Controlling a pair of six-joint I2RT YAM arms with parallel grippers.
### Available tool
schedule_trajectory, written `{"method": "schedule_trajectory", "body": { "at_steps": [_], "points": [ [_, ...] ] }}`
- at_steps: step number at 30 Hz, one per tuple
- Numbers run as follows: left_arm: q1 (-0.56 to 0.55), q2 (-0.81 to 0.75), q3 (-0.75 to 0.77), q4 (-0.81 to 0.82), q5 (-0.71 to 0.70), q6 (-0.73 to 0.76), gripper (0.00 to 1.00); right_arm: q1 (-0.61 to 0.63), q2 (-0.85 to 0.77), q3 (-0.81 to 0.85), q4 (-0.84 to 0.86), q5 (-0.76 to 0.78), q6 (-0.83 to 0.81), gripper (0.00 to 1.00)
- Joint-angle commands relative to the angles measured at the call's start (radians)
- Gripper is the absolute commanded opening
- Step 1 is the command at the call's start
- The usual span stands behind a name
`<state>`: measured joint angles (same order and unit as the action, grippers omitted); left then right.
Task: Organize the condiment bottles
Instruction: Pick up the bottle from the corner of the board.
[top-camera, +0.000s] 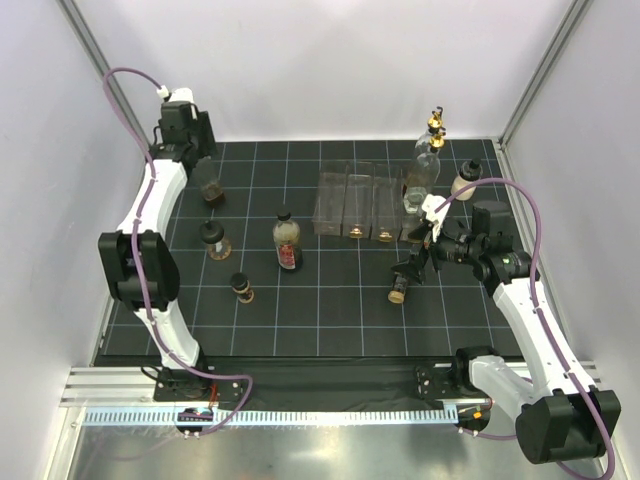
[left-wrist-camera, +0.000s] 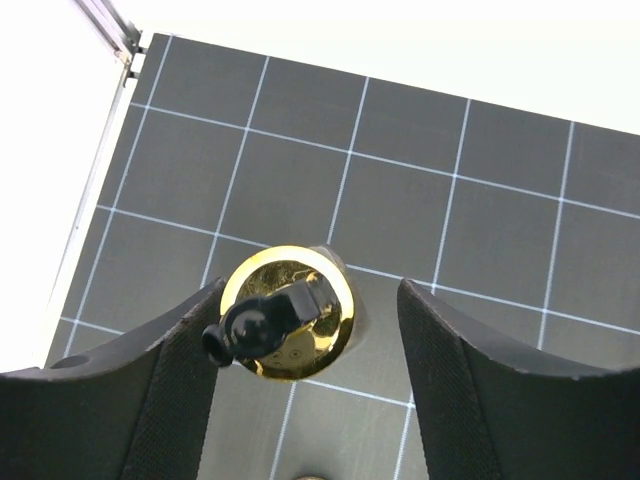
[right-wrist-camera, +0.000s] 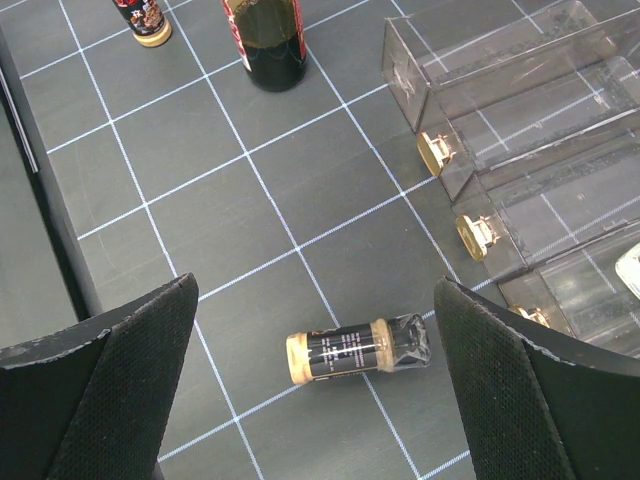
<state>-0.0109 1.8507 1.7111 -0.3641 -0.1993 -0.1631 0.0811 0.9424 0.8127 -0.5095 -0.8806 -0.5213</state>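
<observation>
A clear condiment bottle with a gold pourer top (left-wrist-camera: 288, 318) (top-camera: 210, 186) stands at the far left. My left gripper (left-wrist-camera: 310, 300) (top-camera: 196, 146) hangs over it, open, jaws on both sides of the top. The left finger (left-wrist-camera: 170, 390) is next to the black spout cap; the right finger (left-wrist-camera: 480, 390) stands clear of it. A small dark bottle (right-wrist-camera: 357, 350) (top-camera: 399, 291) lies on its side below my right gripper (right-wrist-camera: 315, 285) (top-camera: 422, 252), which is wide open. A red-labelled bottle (top-camera: 287, 241) (right-wrist-camera: 268, 40) and two short brown ones (top-camera: 212, 240) (top-camera: 241, 288) stand mid-left.
The clear compartment rack (top-camera: 362, 203) (right-wrist-camera: 500, 110) lies at centre right, with gold knobs showing at its near ends. Two tall clear bottles stand at its right end, and a short capped one (top-camera: 465, 178) further right. The mat's left edge (left-wrist-camera: 90, 210) meets the white wall.
</observation>
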Motion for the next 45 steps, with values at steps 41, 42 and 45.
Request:
{"method": "schedule_trajectory", "body": {
  "at_steps": [41, 42, 45],
  "points": [
    [0.006, -0.271, -0.088, 0.188, 0.291, 0.001, 0.0, -0.03, -0.004, -0.012, -0.004, -0.047, -0.046, 1.0],
    [0.008, -0.275, -0.091, 0.185, 0.319, -0.012, 0.0, -0.03, -0.001, -0.012, -0.007, -0.069, -0.052, 1.0],
    [0.008, -0.294, -0.09, 0.177, 0.362, -0.024, 0.0, -0.03, 0.01, -0.007, -0.027, -0.113, -0.089, 1.0]
  ]
}}
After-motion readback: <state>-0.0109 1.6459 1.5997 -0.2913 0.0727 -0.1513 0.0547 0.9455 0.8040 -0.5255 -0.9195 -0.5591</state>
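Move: The glass bottle with the gold pourer stands between the left hand's open fingers; its middle is some 2 cm farther out, about level sideways, and 10 cm down. The black-lidded jar is about 13 cm back, 3 cm right and 16 cm lower than this hand; the sauce bottle is roughly 17 cm back, 21 cm right and 12 cm lower. From the right hand, the pourer bottle lies around 27 cm ahead, 47 cm left and 7 cm down. The left fingers close on the bottle's neck just under the gold pourer while the hand eases a last 1.5 cm forward and slightly down. Keeping that pinch, the hand carries the bottle up about 7 cm and, over the same stretch, roughly 5 cm back and 5 cm right, turning about 15 degrees clockwise and tipping its fingers upward a little. ##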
